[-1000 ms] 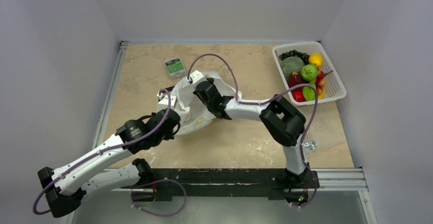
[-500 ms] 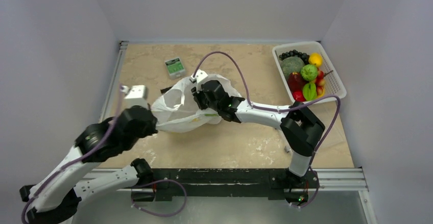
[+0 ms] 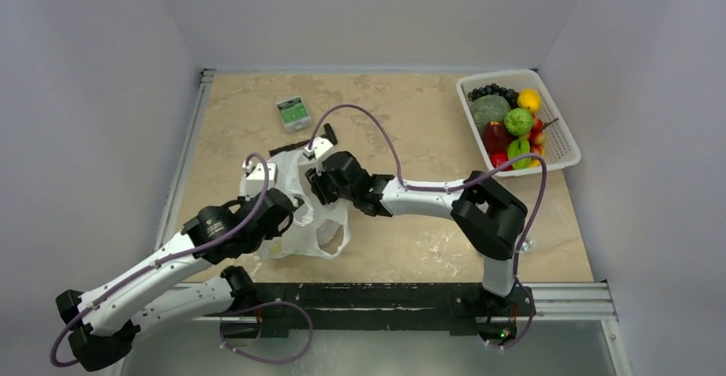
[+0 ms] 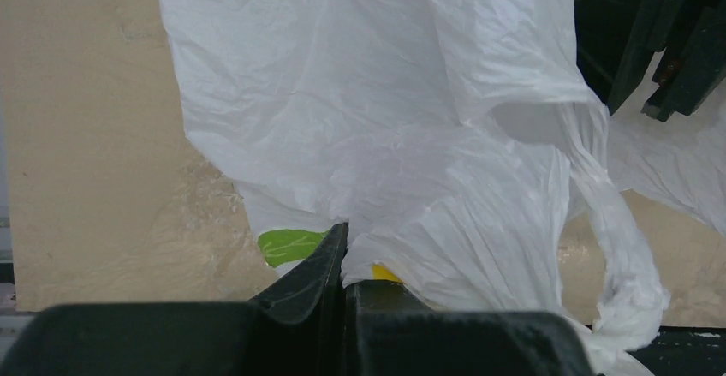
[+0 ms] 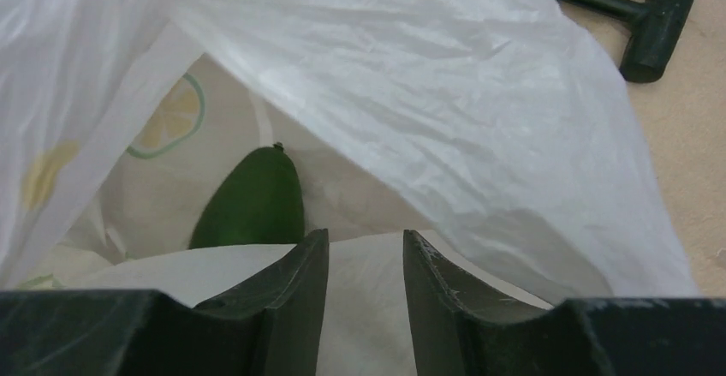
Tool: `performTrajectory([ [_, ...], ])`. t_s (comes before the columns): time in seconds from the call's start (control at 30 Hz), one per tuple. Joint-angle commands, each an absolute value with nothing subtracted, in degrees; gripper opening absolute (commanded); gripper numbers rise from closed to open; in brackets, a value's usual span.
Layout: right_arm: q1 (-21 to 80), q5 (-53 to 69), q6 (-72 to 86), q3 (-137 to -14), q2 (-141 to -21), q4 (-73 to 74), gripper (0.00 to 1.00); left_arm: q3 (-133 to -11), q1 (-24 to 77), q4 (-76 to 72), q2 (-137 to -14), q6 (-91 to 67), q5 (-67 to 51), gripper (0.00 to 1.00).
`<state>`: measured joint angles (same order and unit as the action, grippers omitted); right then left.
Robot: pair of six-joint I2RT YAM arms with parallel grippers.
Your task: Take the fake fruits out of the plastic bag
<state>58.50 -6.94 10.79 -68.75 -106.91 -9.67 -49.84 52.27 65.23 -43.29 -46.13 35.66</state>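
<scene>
The white plastic bag (image 3: 301,237) lies crumpled on the table between my two arms, its loop handles toward the near edge. My left gripper (image 3: 276,191) is shut on a fold of the plastic bag (image 4: 385,136), pinched at the fingertips (image 4: 345,241) beside green and yellow print. My right gripper (image 5: 365,247) is open at the bag's mouth, with white film showing below the gap between its jaws. Inside the bag (image 5: 445,76) lies a dark green fake fruit (image 5: 252,205), just ahead and left of the right fingers. From above, the right gripper (image 3: 315,186) sits on the bag's right side.
A white basket (image 3: 561,140) at the back right holds several fake fruits. A small clear box (image 3: 294,112) sits at the back, and a black T-shaped tool (image 3: 287,147) lies just beyond the bag, the same tool (image 5: 651,16) showing at the right wrist view's top right. A small metal object (image 3: 522,243) lies near the right arm's base.
The left arm swung out to the left pulling the bag, then came back in. The bag now lies nearer and further left. The right gripper followed it and has opened.
</scene>
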Motion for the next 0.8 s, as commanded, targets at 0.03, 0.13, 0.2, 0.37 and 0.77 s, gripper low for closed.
performTrajectory([
  [0.03, 59.9, -9.0, 8.5, -69.7, -106.7, -9.6, 0.43, -48.9, 52.5, 61.4, -43.0, -48.6, 36.7, 0.0],
  [0.13, 59.9, -6.9, 8.1, -70.2, -107.1, -10.8, 0.52, -49.0, 52.5, 61.2, -42.2, -49.1, 36.9, 0.0],
  [0.2, 59.9, -4.0, 8.5, -70.8, -107.5, -11.0, 0.57, -49.0, 52.5, 61.6, -41.1, -49.6, 37.3, 0.0],
  [0.37, 60.0, -1.1, 9.7, -72.6, -110.0, -11.3, 0.71, -48.3, 52.5, 63.1, -38.1, -50.9, 38.6, 0.0],
  [0.77, 61.4, -2.2, 7.1, -82.7, -116.3, -0.9, 0.85, -46.7, 52.5, 64.0, -35.8, -52.0, 38.2, 0.0],
])
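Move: The dark green fruit, the last one to be seen in the bag, lies about 9 cm to the right hand's left, roughly level with it fore and aft and some 7 cm below, partly hidden behind a fold. The black mallet is about 14 cm ahead of this hand, 3 cm to its left and 9 cm lower. From the left hand, which pinches the bag's rim, the fruit is some 12 cm straight ahead and 13 cm down. The right hand reaches deeper into the bag's mouth towards the dark green fruit, at first easing back nearly 2 cm and sinking about 1 cm, then going left and a little farther down, for about 4 cm left and 2 cm down in all, while its fingers spread from a third open to nearly wide and the wrist turns slightly counter-clockwise. The left hand stays almost in place with its shut fingers still holding the bag's rim, only rolling some 5 degrees; no touch on the fruit can be seen. ##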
